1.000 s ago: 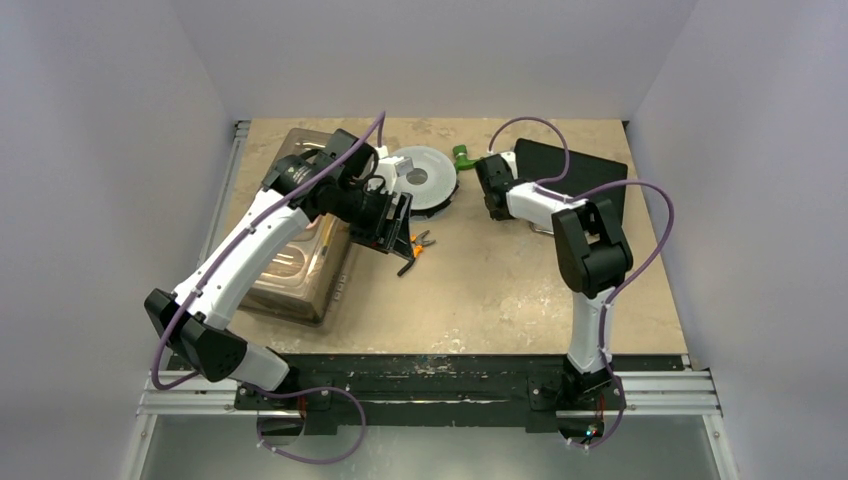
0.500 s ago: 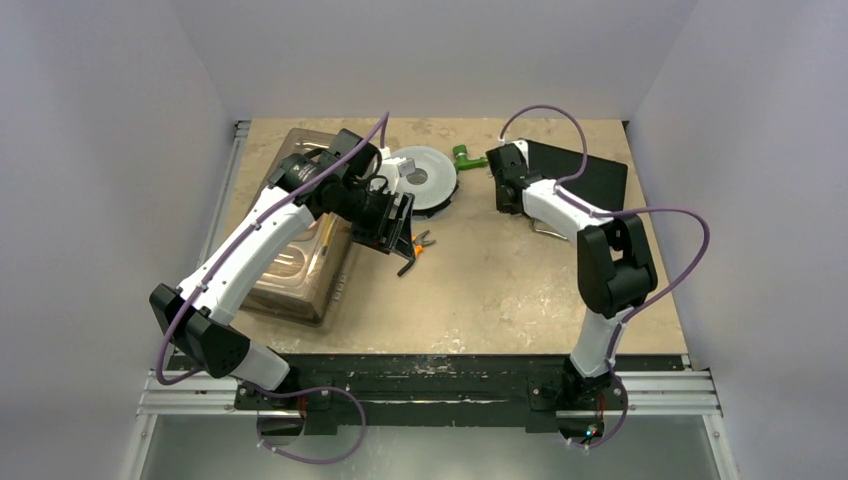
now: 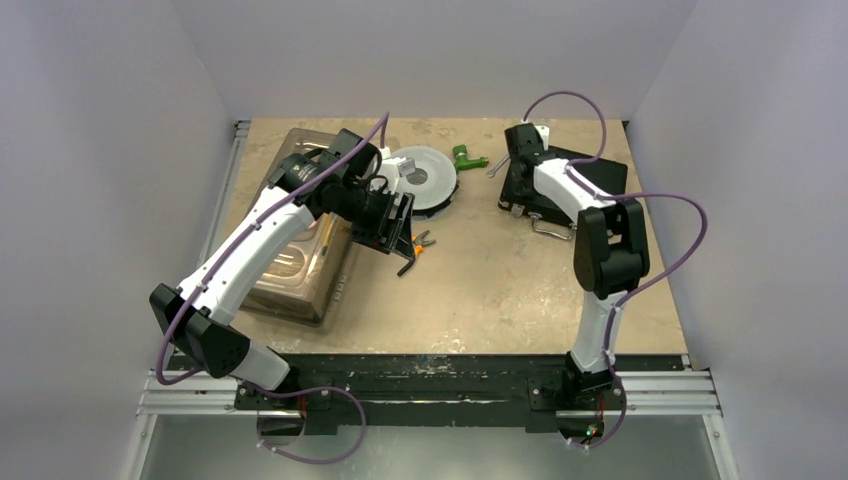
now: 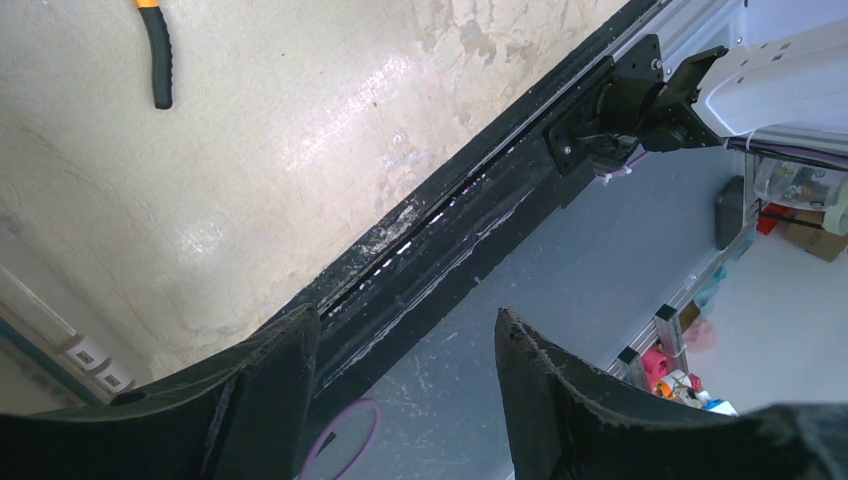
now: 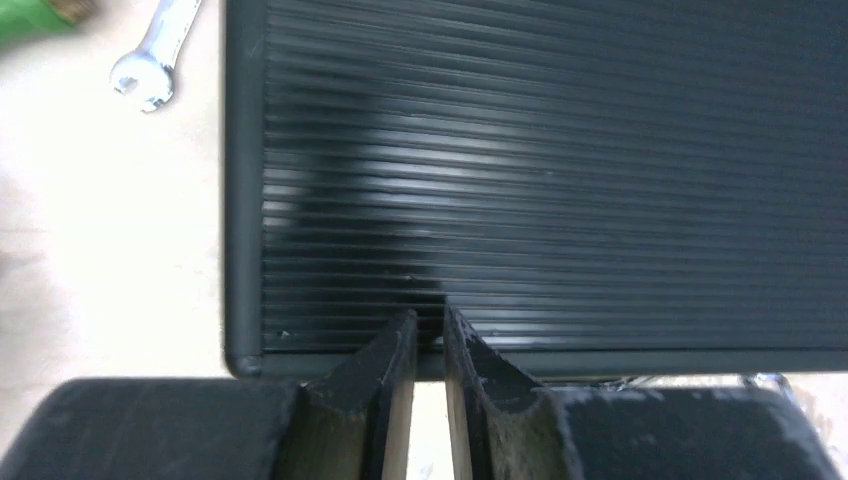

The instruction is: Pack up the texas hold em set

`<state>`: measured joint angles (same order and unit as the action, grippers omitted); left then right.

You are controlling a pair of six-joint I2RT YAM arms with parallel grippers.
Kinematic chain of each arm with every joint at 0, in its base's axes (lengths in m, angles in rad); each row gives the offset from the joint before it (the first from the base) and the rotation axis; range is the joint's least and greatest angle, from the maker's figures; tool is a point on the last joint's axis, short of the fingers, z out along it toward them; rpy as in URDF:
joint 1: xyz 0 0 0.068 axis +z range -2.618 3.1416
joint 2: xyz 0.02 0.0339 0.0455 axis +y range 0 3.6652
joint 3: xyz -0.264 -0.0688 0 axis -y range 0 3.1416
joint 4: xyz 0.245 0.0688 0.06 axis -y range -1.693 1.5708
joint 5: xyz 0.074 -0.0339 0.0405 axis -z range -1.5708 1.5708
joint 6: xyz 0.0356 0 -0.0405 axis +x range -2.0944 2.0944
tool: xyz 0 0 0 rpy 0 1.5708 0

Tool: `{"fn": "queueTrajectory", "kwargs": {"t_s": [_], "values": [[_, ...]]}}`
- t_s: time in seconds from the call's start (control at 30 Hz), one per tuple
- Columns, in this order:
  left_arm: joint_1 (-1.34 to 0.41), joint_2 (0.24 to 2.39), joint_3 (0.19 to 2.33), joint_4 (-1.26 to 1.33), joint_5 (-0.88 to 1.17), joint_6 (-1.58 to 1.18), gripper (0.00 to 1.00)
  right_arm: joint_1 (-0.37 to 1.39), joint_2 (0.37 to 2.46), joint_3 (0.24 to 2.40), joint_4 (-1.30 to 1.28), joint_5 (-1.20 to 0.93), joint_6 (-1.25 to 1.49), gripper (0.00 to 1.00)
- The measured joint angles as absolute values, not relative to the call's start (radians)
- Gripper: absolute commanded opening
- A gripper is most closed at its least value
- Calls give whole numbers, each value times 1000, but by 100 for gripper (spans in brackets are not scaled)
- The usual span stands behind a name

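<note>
The texas hold em set shows only as its black ribbed case point(image 3: 601, 172), lying shut at the back right; the ribbed lid point(image 5: 550, 150) fills the right wrist view. Chips, cards and buttons are out of view. My right gripper point(image 3: 517, 205) hangs over the case's near left corner. Its jaws point(image 5: 428, 312) stand a narrow slit apart with nothing between them. A metal handle point(image 3: 548, 228) sticks out of the case's near side. My left gripper point(image 3: 403, 250) hovers mid-table, open and empty point(image 4: 402, 315), facing the table's near edge.
A large clear plastic bin point(image 3: 300, 262) lies under the left arm. A round grey disc spool point(image 3: 425, 178) sits behind the left gripper. Orange-handled pliers point(image 3: 422, 240) lie beside that gripper. A green part point(image 3: 465, 155) and a small wrench point(image 3: 497, 167) lie left of the case.
The right arm swung right and farther back, from beside the case's left edge to over its near left corner, and its jaws parted slightly. The left arm stayed put.
</note>
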<state>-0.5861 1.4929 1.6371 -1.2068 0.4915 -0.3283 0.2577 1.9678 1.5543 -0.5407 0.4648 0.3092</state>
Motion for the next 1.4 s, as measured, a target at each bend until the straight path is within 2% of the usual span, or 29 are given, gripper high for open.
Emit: {"fn": "queueTrajectory", "kwargs": {"t_s": [0.23, 0.47, 0.67, 0.8, 0.9, 1.07, 1.3, 1.4], "values": [[-586, 1493, 1637, -1207, 490, -321, 63, 266, 1936, 1446, -436, 498, 345, 17], [-586, 1493, 1637, -1207, 492, -321, 63, 261, 1951, 1503, -499, 487, 345, 19], [-586, 1493, 1637, -1206, 493, -321, 63, 248, 1922, 1536, -611, 427, 352, 36], [-586, 1493, 1637, -1205, 495, -321, 63, 215, 1799, 1460, -619, 376, 381, 47], [-586, 1493, 1637, -1201, 494, -321, 63, 148, 1671, 1350, -614, 341, 412, 56], [-586, 1491, 1636, -1191, 493, -319, 63, -30, 1522, 1201, -624, 295, 462, 64], [-586, 1481, 1600, -1193, 473, -279, 63, -278, 1454, 1108, -627, 186, 503, 64], [-586, 1481, 1595, -1194, 469, -257, 63, -360, 1486, 1108, -616, 136, 517, 59]]}}
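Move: The closed case's right latch is about 15 cm to the right of the right hand, 6 cm back towards the base and some 4 cm lower. The left latch sits almost under that hand, 2 cm back and 1 cm left; the handle is about 7 cm back and 7 cm right. The wrench lies 9 cm ahead and 5 cm left. From the left hand, the right latch is roughly 21 cm ahead, 38 cm right and 19 cm below. The case lid, by its left front edge, takes a short downward dip of about 1 cm from the right hand's nearly shut fingertips, which hold there as if pressing it. The hand then rises some 5 cm off it and swings right and back, roughly 18 and 14 cm, to in front of the case's right front corner, sinking again at the end. On the way the fingers open to about two thirds and the wrist turns about 35 degrees clockwise with a roll. ##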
